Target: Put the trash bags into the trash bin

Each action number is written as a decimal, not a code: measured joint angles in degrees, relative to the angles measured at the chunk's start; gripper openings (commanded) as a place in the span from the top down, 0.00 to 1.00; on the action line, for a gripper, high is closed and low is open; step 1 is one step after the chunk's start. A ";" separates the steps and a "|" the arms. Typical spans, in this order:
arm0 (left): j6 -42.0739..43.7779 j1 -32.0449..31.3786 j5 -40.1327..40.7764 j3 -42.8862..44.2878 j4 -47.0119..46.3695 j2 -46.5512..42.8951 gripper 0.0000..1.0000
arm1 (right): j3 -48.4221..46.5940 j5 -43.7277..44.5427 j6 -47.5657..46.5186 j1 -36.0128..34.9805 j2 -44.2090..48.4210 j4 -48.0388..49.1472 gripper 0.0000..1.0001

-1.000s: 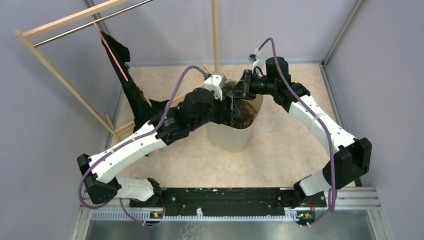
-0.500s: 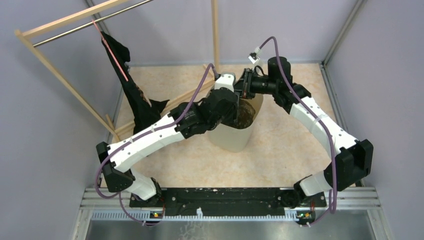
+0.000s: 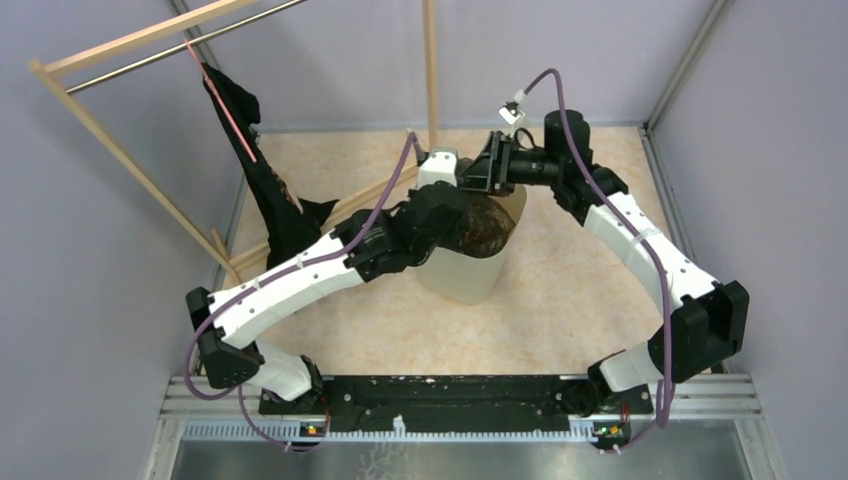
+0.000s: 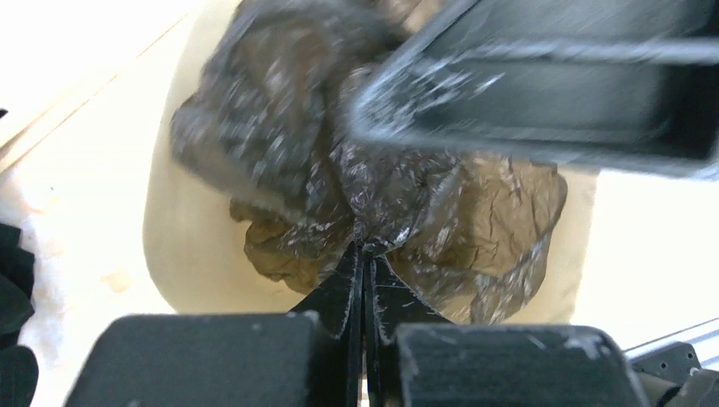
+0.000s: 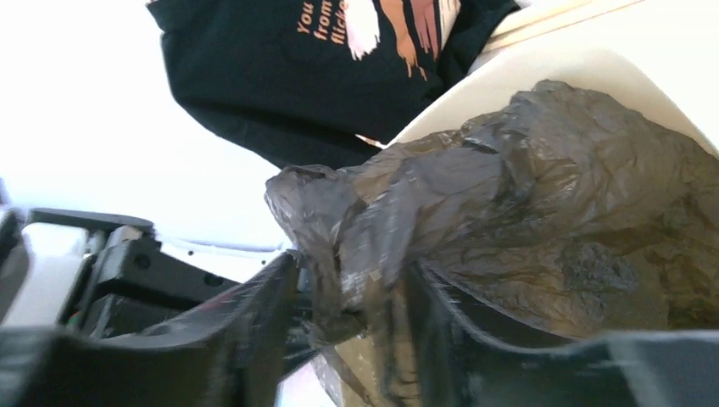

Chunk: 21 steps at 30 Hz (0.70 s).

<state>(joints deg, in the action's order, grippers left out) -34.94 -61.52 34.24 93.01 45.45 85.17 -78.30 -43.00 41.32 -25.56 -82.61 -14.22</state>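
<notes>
The cream trash bin [image 3: 466, 277] stands mid-table with a crumpled dark brown trash bag [image 3: 490, 226] bulging out of its mouth. My left gripper [image 3: 460, 214] reaches over the bin's left rim. In the left wrist view its fingertips [image 4: 365, 252] are pressed together, pinching a fold of the trash bag [image 4: 398, 195] above the bin's inner wall [image 4: 182, 246]. My right gripper [image 3: 479, 177] hovers at the bin's far rim. In the right wrist view its jaws [image 5: 356, 284] stand apart, with a bunched end of the bag [image 5: 543, 195] hanging loose between them, over the bin rim [image 5: 543, 66].
A wooden clothes rack [image 3: 120, 55] stands at the back left with a black printed T-shirt [image 3: 255, 165] hanging from it; the shirt [image 5: 322, 68] shows to the left of the bin. An upright wooden pole [image 3: 430, 70] rises behind the bin. Grey walls enclose the table.
My left gripper dipped a little over the bin and shut on the bag. My right gripper, shut on the bag before, has opened its jaws.
</notes>
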 measured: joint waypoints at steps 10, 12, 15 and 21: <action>-3.65 5.33 -6.73 -13.42 -9.01 -16.28 1.00 | -0.02 -4.02 -8.74 9.35 5.22 -1.57 0.10; -4.09 5.90 -7.93 -14.78 -10.73 -18.49 1.00 | 0.00 -3.15 -12.94 9.29 7.72 -3.23 0.09; -4.42 6.67 -9.40 -16.57 -12.87 -20.70 1.00 | 1.03 -1.51 -17.16 9.18 11.13 -3.30 0.13; -4.66 7.91 -11.74 -17.57 -14.58 -21.42 1.00 | 3.76 6.08 -18.78 9.18 13.60 -6.01 0.14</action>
<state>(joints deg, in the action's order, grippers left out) -39.59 -53.60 22.50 75.44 30.87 63.75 -74.54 -36.93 22.55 -16.38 -69.01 -20.23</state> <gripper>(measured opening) 0.007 0.868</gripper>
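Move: The left hand already pinches an upper edge of the trash bag, whose middle hangs about 4 cm ahead, 2 cm right and 10 cm below; the trash bin's middle lies under it, 18 cm below the hand. The black shirt hangs some 30 cm left, level fore and aft, 12 cm lower. From the right hand, already opening at the bag, the bag's middle is about 2 cm ahead, straight in line sideways, 12 cm below, the bin's 20 cm below. Left pulls its pinched bag edge about 5 cm left and up; right opens wide, retreating 9 cm rightward. ##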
